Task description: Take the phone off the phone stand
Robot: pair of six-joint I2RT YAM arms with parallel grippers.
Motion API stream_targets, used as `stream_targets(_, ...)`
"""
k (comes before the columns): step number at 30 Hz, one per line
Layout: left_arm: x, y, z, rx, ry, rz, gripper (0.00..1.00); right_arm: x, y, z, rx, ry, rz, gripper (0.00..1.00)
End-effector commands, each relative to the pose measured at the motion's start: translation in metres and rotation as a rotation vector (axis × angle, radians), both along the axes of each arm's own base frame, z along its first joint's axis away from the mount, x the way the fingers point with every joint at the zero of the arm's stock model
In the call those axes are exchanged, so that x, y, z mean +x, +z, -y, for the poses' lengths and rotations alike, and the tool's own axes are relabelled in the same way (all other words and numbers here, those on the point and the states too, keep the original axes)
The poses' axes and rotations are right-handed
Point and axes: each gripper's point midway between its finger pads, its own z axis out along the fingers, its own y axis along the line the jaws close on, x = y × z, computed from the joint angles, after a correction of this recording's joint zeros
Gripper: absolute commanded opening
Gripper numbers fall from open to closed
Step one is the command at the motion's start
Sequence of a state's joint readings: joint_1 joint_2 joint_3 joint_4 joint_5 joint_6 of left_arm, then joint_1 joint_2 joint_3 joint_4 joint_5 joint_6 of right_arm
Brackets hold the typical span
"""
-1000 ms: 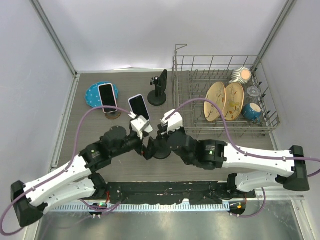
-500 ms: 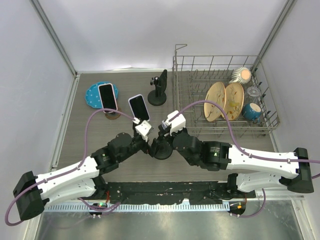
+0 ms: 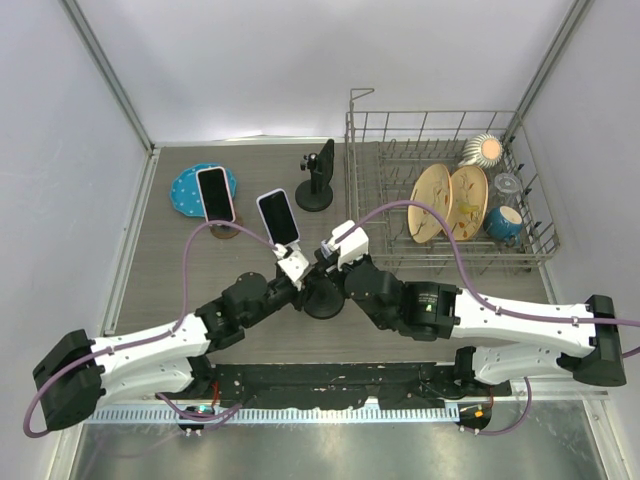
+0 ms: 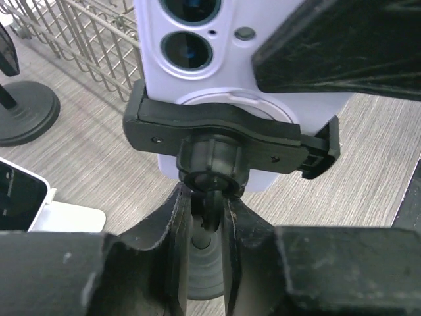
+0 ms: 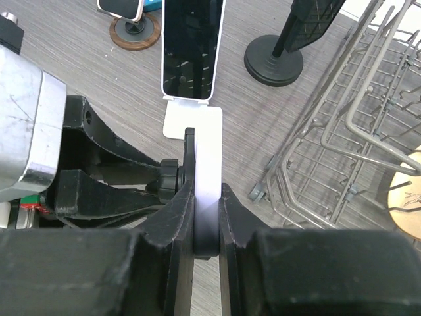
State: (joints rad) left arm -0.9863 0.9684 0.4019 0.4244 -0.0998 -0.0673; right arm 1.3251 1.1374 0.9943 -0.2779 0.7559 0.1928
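Note:
A pale lavender phone (image 4: 217, 46) sits in the black clamp of a phone stand (image 4: 223, 135). My left gripper (image 4: 207, 207) is shut on the stand's thin stem just below the clamp, above its round base (image 3: 323, 303). My right gripper (image 5: 208, 197) is shut on the phone (image 5: 209, 158), seen edge-on between its fingers; one right finger (image 4: 342, 46) lies across the phone's back. In the top view both grippers, left (image 3: 303, 287) and right (image 3: 325, 268), meet at the table's middle and hide the phone.
Another phone leans on a white stand (image 5: 193, 52), one on a round wooden base (image 5: 135, 29), a dark one on a black stand (image 5: 275, 62). A blue plate (image 3: 187, 187) lies far left. A wire dish rack (image 3: 450, 200) with plates and cups stands at the right.
My left arm has stretched forward and right, bringing its gripper in low onto the stand's stem. The right gripper has stayed on the phone, barely moving.

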Motion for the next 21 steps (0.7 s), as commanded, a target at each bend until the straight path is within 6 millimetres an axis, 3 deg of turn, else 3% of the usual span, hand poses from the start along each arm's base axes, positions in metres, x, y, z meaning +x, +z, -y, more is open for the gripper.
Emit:
stream_targets(1, 0.006, 0.025, 0.001, -0.088, 0.015, 0.080, 0.10, 0.001, 0.023, -0.012, 0.091, 0.010, 0.032, 0.02)
stream_targets(3, 0.002, 0.021, 0.003, -0.086, -0.009, 0.072, 0.01, 0.004, 0.025, -0.011, 0.104, -0.011, 0.045, 0.07)
stream_targets(4, 0.001, 0.021, 0.003, -0.090, -0.013, 0.069, 0.00, 0.006, 0.023, -0.010, 0.100, -0.024, 0.048, 0.15)
stream_targets(6, -0.001, 0.018, 0.001, -0.101, -0.010, 0.056, 0.00, 0.010, 0.027, -0.008, 0.115, -0.058, 0.065, 0.26)
stream_targets(7, -0.001, 0.018, -0.001, -0.106, -0.004, 0.055, 0.00, 0.012, 0.026, -0.008, 0.111, -0.068, 0.070, 0.36)
stream_targets(10, 0.000, 0.017, -0.007, -0.126, 0.033, 0.030, 0.00, 0.018, 0.027, -0.006, 0.125, -0.105, 0.091, 0.50)
stream_targets(15, -0.002, 0.018, -0.013, -0.147, 0.053, 0.005, 0.00, 0.027, 0.027, -0.009, 0.193, -0.136, 0.102, 0.61)
stream_targets(21, -0.002, 0.021, -0.016, -0.161, 0.067, -0.001, 0.00, 0.033, 0.014, -0.016, 0.206, -0.131, 0.080, 0.67)
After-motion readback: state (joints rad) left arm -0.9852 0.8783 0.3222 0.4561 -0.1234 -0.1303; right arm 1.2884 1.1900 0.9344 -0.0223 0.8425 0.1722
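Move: The left fingers already straddle the black stand's neck, about 1 cm ahead and 1 cm right of their middle, level with them. The right fingers still pinch the purple phone clamped on top, its middle about 2 cm ahead and 1 cm left. From the right hand, the white phone stand is roughly 12 cm ahead, 9 cm left and 14 cm lower; the empty black stand is some 24 cm ahead, 3 cm left and 13 cm lower. The left fingers shut the last of the way, pinching the black stand's neck just under the clamp's knob, and the hand then eases about 1.5 cm left and slightly back with it. Once they have closed, the right fingers open to well over half, ending their pinch on the phone, while that hand slides some 3 cm forward along the phone and tilts a few degrees. ##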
